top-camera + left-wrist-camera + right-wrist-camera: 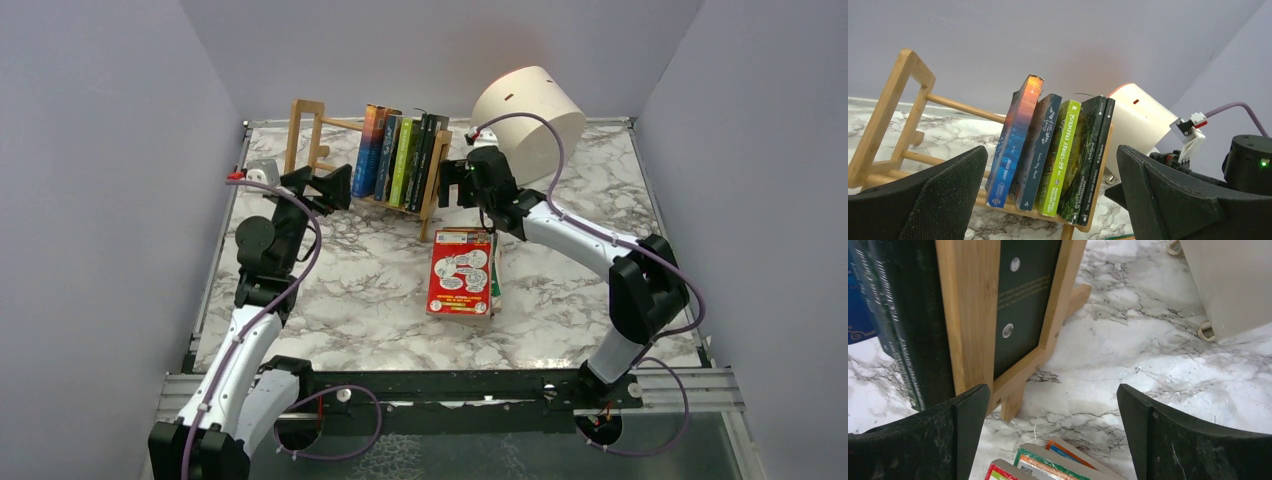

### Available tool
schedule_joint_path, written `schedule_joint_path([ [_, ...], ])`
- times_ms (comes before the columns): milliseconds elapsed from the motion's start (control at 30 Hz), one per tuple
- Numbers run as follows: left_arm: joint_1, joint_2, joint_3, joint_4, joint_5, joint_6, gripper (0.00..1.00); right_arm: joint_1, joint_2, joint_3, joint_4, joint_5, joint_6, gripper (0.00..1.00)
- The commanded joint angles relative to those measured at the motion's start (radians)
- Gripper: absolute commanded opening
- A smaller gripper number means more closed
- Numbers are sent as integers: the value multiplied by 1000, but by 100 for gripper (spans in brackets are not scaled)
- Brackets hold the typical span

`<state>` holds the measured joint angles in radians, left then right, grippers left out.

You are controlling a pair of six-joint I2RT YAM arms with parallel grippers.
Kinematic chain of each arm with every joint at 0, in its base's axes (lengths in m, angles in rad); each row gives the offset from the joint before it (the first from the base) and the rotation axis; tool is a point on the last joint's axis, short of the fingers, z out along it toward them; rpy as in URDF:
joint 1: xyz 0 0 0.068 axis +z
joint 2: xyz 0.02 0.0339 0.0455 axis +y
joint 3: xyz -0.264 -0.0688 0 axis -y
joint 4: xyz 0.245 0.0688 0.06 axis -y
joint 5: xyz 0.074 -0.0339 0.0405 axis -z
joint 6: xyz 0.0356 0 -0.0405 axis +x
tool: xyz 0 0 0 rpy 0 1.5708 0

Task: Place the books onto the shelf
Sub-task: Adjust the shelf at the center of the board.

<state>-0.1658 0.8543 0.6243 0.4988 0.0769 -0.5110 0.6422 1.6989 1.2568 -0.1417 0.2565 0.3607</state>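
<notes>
Several books (pixel 402 160) lean upright in the right half of the light-wood shelf (pixel 306 135); in the left wrist view their spines (pixel 1048 155) run blue, dark teal, lime green, dark green, black. My left gripper (pixel 322 187) hovers open just left-front of them, nothing between its fingers (pixel 943 200). A small pile of books (pixel 461 272), a red cover on top, lies flat on the marble in front of the shelf. My right gripper (pixel 457 183) stands open by the shelf's right end (pixel 973 315), above the pile's far corners (pixel 1048 465).
A cream drum (pixel 530 118) lies tilted at the back right, close behind the right arm. Grey walls enclose the marble table (pixel 360 290) on three sides. The shelf's left half (pixel 903 120) holds no books.
</notes>
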Motion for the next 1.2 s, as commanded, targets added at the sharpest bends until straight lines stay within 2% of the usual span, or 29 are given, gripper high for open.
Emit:
schedule_joint_path([
  [0,-5,-81,-43,-95,-60,15,99,3,-46,5,87,-44,6,97],
  [133,-5,-54,-31,-115,-152,50,99,4,-107,-39,88,-46,7,97],
  [400,1,256,217,-208,-214,107,99,3,-324,-177,66,-72,23,96],
  [533,18,361,306,-218,-280,144,99,3,-476,-284,57,-78,36,96],
  [733,74,480,401,-203,-363,166,98,4,-607,-296,-25,-51,-9,96],
  [900,109,585,498,-205,-306,192,97,3,-680,-318,-44,-72,-27,97],
  [1033,124,688,624,-303,-279,252,97,4,-723,-343,-60,-88,-35,97],
  [1167,146,755,656,-287,-201,282,94,3,-760,-365,-70,-76,-47,97],
])
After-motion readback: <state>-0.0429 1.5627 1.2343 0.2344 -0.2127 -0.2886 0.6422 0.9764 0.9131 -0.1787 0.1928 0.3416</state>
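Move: Ahead of the left hand by some 23 cm, about 8 cm to its left and 20 below, stands the shelf's empty left end frame; the blue-orange book, first of the row, is roughly 18 cm ahead and 7 to the right. The shelf's right end frame is close to the right hand, about 4 cm ahead and 4 left; from that hand the red-topped book stack lies some 16 cm back and 3 right, the white drum about 14 ahead and 17 right. Dipping about 5 cm first, the open left hand heads some 18 cm forward and 9 cm left to the shelf's left end frame, tipping its fingers down about 20 degrees and swinging roughly 25 degrees counter-clockwise. Meanwhile the open right hand leaves the right end frame, rising about 12 cm while backing 11 cm and moving 7 cm right, its fingers tilting up some 15 degrees. ##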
